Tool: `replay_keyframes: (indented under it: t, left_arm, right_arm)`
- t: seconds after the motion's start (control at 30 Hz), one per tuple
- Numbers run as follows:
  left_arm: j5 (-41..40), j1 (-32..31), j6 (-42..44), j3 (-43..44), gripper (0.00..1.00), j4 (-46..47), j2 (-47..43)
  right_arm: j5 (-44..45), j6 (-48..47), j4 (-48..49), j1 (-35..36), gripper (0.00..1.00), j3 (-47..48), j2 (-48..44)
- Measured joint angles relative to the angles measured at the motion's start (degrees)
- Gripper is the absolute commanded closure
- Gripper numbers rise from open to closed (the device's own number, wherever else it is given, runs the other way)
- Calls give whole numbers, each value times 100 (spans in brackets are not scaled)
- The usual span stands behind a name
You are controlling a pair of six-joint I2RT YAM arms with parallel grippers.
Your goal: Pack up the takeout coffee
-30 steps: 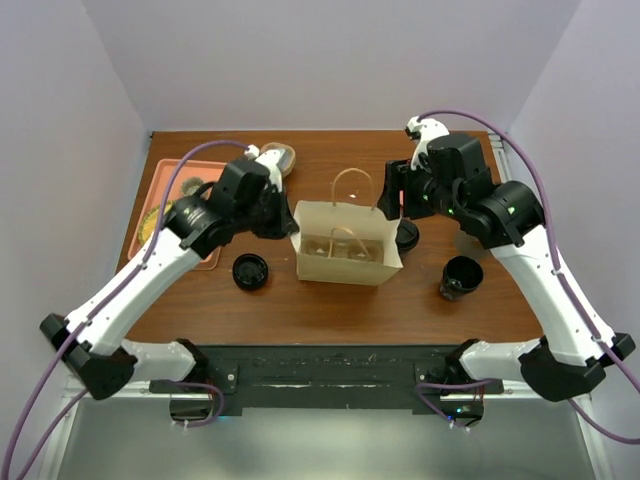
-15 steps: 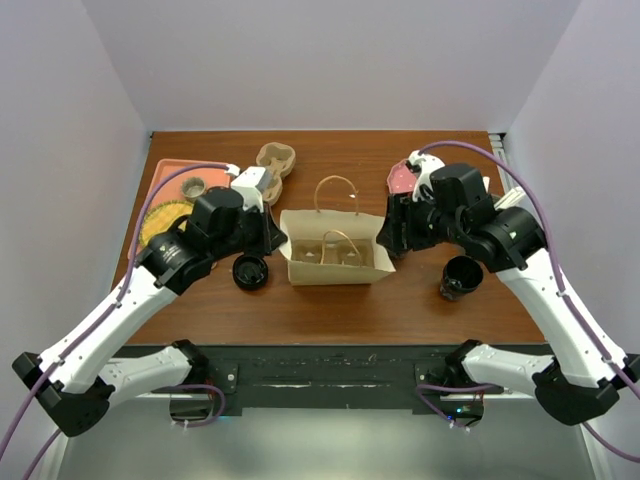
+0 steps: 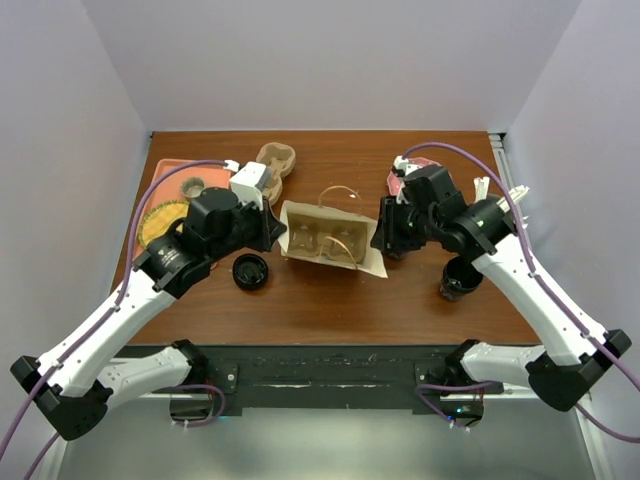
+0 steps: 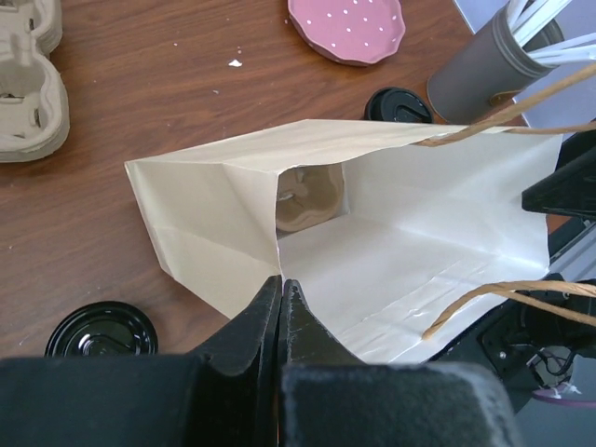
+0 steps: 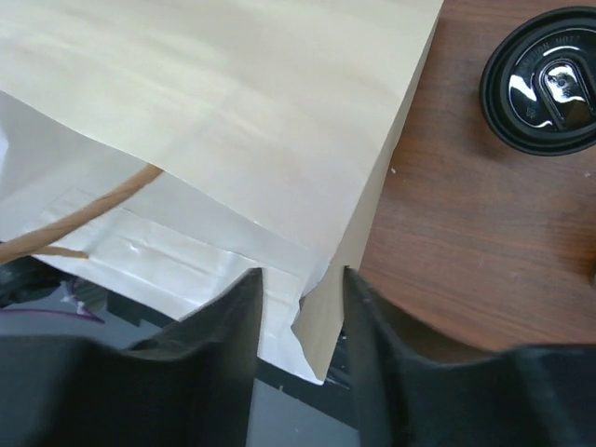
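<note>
A tan paper bag (image 3: 325, 235) with rope handles lies tipped at mid-table, its mouth (image 4: 419, 242) facing the left wrist camera. A pulp cup carrier (image 4: 307, 198) sits deep inside it. My left gripper (image 4: 280, 284) is shut on the bag's left rim. At the right rim, my right gripper (image 5: 300, 279) stands open with a folded paper corner between its fingers. One black lidded coffee cup (image 3: 250, 271) stands left of the bag and shows again as a lid (image 4: 102, 328). Another coffee cup (image 5: 549, 79) is beside the right gripper. A third black cup (image 3: 461, 277) sits at the right.
A second tan carrier (image 3: 275, 160) lies at the back. An orange tray (image 3: 150, 185) holds dishes at the far left. A pink dotted plate (image 4: 346, 28) and a grey holder of white straws (image 4: 484, 65) stand behind the right gripper.
The bag has shifted and tipped over from upright. The left arm barely moved, holding the rim. The right gripper moved down to the right rim and narrowed its jaws.
</note>
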Motion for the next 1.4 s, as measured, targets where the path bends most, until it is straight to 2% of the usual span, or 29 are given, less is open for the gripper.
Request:
replay_keyframes:
  t: [0.07,0.17,0.2,0.23,0.27,0.47,0.7,1.0,1.4]
  left_arm:
    - [9,0,28,-101,92,35,-24]
    - [28,0,31,-313,82,68,-96]
    - [39,0,26,-389,67,61,-131]
    - [55,0,22,-463,62,55,-173]
    - [61,0,37,-533,61,52,-219]
    - [72,0,-52,-608,60,-210,-363]
    - [-46,0,-216,-608,51,-566,-402]
    - [-68,0,-463,-584,55,-579,-411]
    - [-31,0,-684,-382,52,-577,-236]
  right_arm:
    - [70,61,15,57,81,-70,66]
    - [208,166,39,127,94,-162,94]
    - [240,199,44,144,96,-181,92]
    - [267,219,44,153,100,-199,90]
    - [299,249,61,175,100,-216,90]
    - [468,382,205,286,100,-400,4]
    - [516,619,374,446,100,-695,-214]
    - [509,944,616,483,100,-1128,-597]
    - [511,1095,721,494,100,-1231,-693]
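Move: The paper bag's middle lies about 12 cm right of the left hand, some 4 cm ahead and 12 cm below; the shut left fingers still hold its left rim. From the right hand it is about 9 cm to the left, 4 cm ahead and 10 cm down, its right rim corner between the half-open fingers. A black lid lies some 7 cm ahead and 9 cm left of the left hand; the black-lidded cup stands roughly 12 cm ahead and 8 cm right of the right hand. The right hand shuts its fingers on the bag's right rim corner while sinking, about 3 cm in all, then draws back nearly 2 cm with the corner pinched. Meanwhile the left hand sinks some 4 cm and opens about halfway, letting go of the left rim, and eases back and a little left with its fingers tipping about 10 degrees down, ending spread around the bag's left corner. ##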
